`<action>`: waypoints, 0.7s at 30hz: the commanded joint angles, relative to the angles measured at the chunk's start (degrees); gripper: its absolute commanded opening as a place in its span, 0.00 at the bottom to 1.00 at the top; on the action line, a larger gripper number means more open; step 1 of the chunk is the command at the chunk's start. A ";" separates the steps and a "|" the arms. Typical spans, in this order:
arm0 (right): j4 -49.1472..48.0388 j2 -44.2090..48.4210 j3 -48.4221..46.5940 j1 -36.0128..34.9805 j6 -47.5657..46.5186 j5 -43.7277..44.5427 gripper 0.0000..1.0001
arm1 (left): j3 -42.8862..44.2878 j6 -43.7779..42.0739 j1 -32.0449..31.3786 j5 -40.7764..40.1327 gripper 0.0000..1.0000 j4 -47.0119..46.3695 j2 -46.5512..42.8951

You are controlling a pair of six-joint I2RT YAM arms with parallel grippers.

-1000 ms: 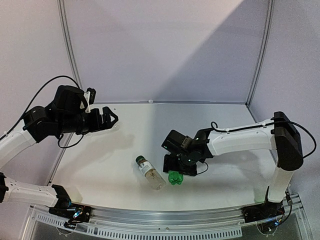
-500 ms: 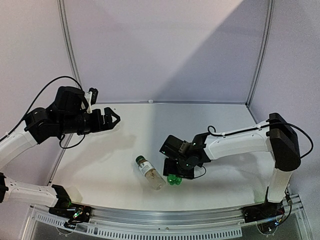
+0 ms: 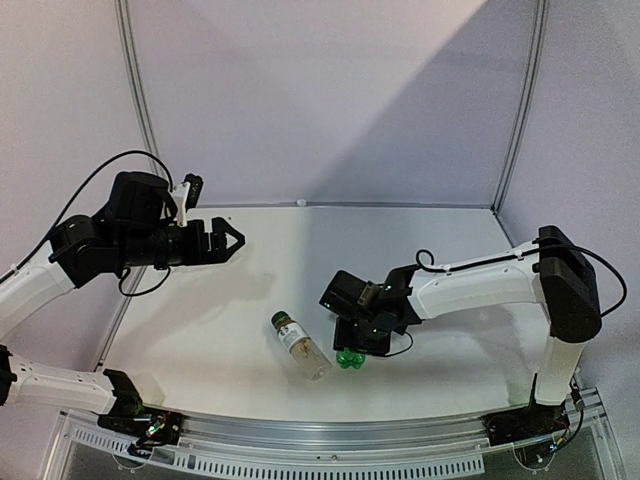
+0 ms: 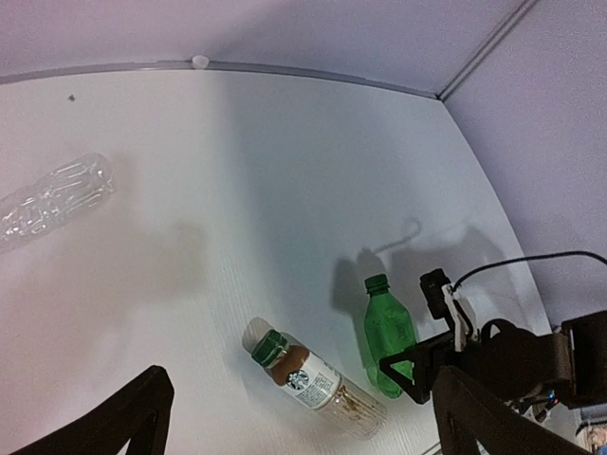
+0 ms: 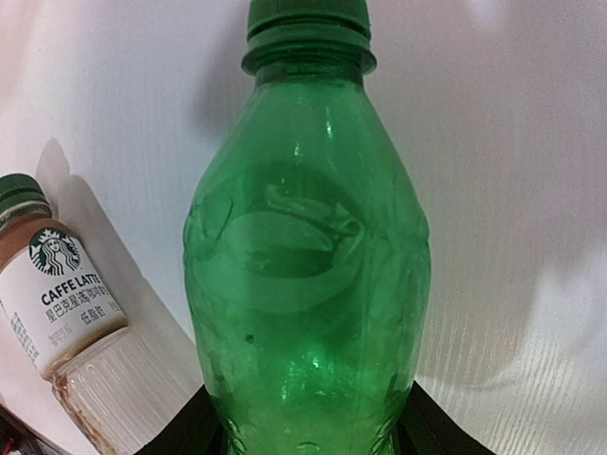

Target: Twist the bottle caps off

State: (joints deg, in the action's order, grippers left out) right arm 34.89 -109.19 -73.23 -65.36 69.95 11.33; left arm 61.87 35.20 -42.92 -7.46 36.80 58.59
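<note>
The green bottle point(image 5: 308, 265) lies on the table with its dark green cap point(image 5: 308, 24) on. My right gripper point(image 3: 352, 345) is shut on its lower body, a black finger pressed against each side. Just to its left lies the clear labelled bottle point(image 3: 300, 347), white-and-brown label up, its dark green cap point(image 4: 268, 347) also on. A clear ribbed bottle point(image 4: 52, 199) lies far left in the left wrist view, with its cap end out of frame. My left gripper point(image 3: 232, 240) hangs open and empty high over the table's left side.
A small white round thing point(image 4: 200, 62) sits at the table's back edge point(image 3: 350, 205). The right arm point(image 3: 470, 280) reaches in low from the right. Grey walls close off the back and both sides.
My right gripper has slid down over the green bottle and its jaws have closed onto it. The left gripper has shifted slightly right, still open.
</note>
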 commanded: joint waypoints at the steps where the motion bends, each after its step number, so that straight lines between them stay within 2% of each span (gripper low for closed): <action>1: 1.72 2.70 -0.85 -0.39 -6.38 1.70 0.51 | 2.12 -6.83 0.72 9.94 0.98 -2.11 1.27; 6: -1.43 9.78 -0.65 -0.41 -16.05 0.67 0.47 | 2.29 -8.90 3.25 24.59 0.98 -7.91 0.74; 10: -4.42 14.35 -0.73 -0.46 -21.79 -2.00 0.45 | 2.59 -7.54 4.40 32.26 0.98 -12.70 0.71; 15: -10.93 19.24 0.07 -0.40 -28.27 -7.50 0.43 | 2.73 -3.31 6.94 42.30 0.97 -19.44 1.53; 21: -17.27 25.04 1.12 -0.40 -35.53 -9.35 0.37 | 3.26 4.95 9.99 55.75 0.92 -31.68 5.04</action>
State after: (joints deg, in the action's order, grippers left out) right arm 23.64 -88.38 -72.75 -65.36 41.63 4.36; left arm 63.40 33.50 -34.98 35.90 16.10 60.64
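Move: The green bottle is already in the right fingers and lies about 20 cm to the right of the left hand, 3 cm nearer the base and some 24 cm below it. From the right hand, the open left gripper is about 5 cm ahead, 19 cm left and 24 cm up. The coffee bottle lies roughly 11 cm left of the right hand, level with it in reach and height; the clear bottle is some 20 cm ahead and 20 cm left of the left hand, 25 cm below. The green bottle, still pinched round its body, is swung up off the table by the right hand, some 17 cm upward and a little left, the wrist tipping the fingers up and turning counter-clockwise so the neck rises. The left hand comes to meet it, fingers still wide open and empty, moving up and right with a little back, while it turns clockwise about 30 degrees and rolls its left side down. ##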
